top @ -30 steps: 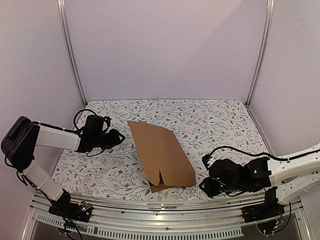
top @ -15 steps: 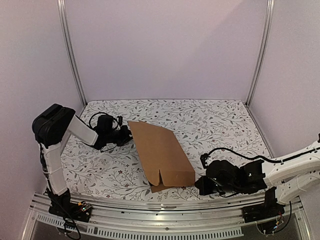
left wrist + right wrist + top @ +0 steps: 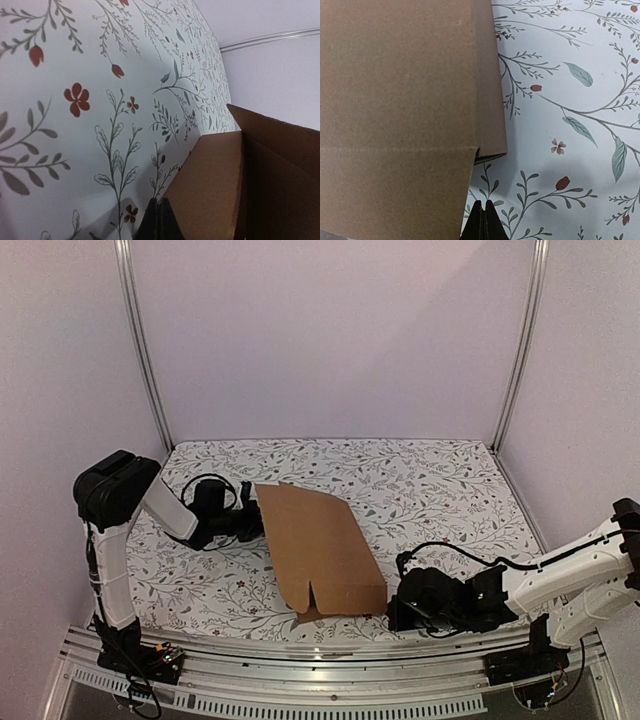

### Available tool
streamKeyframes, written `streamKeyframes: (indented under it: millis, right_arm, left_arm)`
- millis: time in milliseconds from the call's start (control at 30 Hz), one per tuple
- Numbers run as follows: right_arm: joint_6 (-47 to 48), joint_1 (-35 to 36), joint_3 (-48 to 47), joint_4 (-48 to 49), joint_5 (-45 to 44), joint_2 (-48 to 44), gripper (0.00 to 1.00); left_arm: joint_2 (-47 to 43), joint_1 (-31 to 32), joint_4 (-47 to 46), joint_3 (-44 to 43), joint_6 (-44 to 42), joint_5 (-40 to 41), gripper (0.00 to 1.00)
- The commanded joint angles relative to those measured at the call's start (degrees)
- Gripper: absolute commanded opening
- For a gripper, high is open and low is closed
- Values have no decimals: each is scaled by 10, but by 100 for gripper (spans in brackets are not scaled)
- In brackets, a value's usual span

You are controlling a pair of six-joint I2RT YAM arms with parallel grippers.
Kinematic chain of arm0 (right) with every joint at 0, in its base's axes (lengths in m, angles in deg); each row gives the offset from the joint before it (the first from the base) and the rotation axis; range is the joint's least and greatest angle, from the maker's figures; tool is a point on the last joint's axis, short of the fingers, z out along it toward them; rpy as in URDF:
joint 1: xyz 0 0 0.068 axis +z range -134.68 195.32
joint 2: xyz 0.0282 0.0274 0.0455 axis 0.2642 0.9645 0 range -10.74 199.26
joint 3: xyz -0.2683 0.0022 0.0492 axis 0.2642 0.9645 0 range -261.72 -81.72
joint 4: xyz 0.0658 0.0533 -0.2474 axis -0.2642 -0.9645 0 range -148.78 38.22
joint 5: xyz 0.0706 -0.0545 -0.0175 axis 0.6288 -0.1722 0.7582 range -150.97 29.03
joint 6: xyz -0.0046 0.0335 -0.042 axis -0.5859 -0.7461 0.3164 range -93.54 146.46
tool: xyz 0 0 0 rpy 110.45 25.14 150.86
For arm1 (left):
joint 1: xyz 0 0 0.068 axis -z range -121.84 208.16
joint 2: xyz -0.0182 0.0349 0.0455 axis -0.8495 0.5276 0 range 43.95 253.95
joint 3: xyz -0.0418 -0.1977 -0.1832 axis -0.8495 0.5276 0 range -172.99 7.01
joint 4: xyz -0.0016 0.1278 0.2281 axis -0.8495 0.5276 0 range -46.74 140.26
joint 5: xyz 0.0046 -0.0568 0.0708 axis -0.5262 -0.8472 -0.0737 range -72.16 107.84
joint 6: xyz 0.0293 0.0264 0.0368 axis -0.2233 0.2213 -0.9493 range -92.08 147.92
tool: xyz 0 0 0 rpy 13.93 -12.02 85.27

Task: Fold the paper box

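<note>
The paper box point(image 3: 320, 545) is a brown cardboard box with creases and a notch at its near edge, lying in the middle of the flowered table. My left gripper point(image 3: 260, 523) is shut and empty, its tips at the box's left edge; in the left wrist view the tips point(image 3: 159, 220) meet right beside a raised brown flap point(image 3: 220, 185). My right gripper point(image 3: 392, 612) is shut and empty, low on the table at the box's near right corner. The right wrist view shows its tips point(image 3: 483, 220) just off the cardboard's edge point(image 3: 400, 100).
A flowered cloth point(image 3: 430, 490) covers the table. Lilac walls and two metal posts point(image 3: 140, 340) close in the back and sides. A metal rail point(image 3: 320, 675) runs along the near edge, by the arm bases.
Both grippers have closed. The left arm swung in to the box's left edge. The right gripper slid left to the near right corner. The box shifted slightly.
</note>
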Motion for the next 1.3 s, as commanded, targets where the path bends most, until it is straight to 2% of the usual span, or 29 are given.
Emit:
streamKeyframes:
  millis: [0,333,633,1033,1267]
  right_arm:
    - [-13,3,-16,23,-45,14,0]
    - [-16,-26,12,137,-37,33,0]
    - [10,-62,25,192,-20,55,0]
    - [92,-210,29,223,84,74,0]
    - [179,-315,-8,221,206,124,2]
  left_arm:
    - [-12,-2,-30,40,-9,-21,0]
    - [-22,2,-113,132,12,-17,0]
    - [-24,5,-145,161,18,-18,0]
    - [-57,10,-172,234,34,3,0]
    - [-78,54,-189,286,48,26,0]
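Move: The half-folded paper box lies between my hands, long way nearly fore-and-aft. Its middle is about 12 cm back and 11 cm right of my left hand, whose shut fingers are at the box's far-left corner, under the raised lid. From my right hand the middle is some 14 cm ahead and 14 cm left. The near-right corner is just 2 cm left and 2 cm ahead, and the split front flap 10 cm left and 3 cm ahead. I turn the box between two shut grippers. My left hand draws back about 9 cm, drifting a little left, its fingertips pushing the far end back near its left corner. Meanwhile my right hand goes forward about 13 cm against the near-right corner, slowly at first, then faster and veering right, its wrist turning some 10 degrees clockwise. ##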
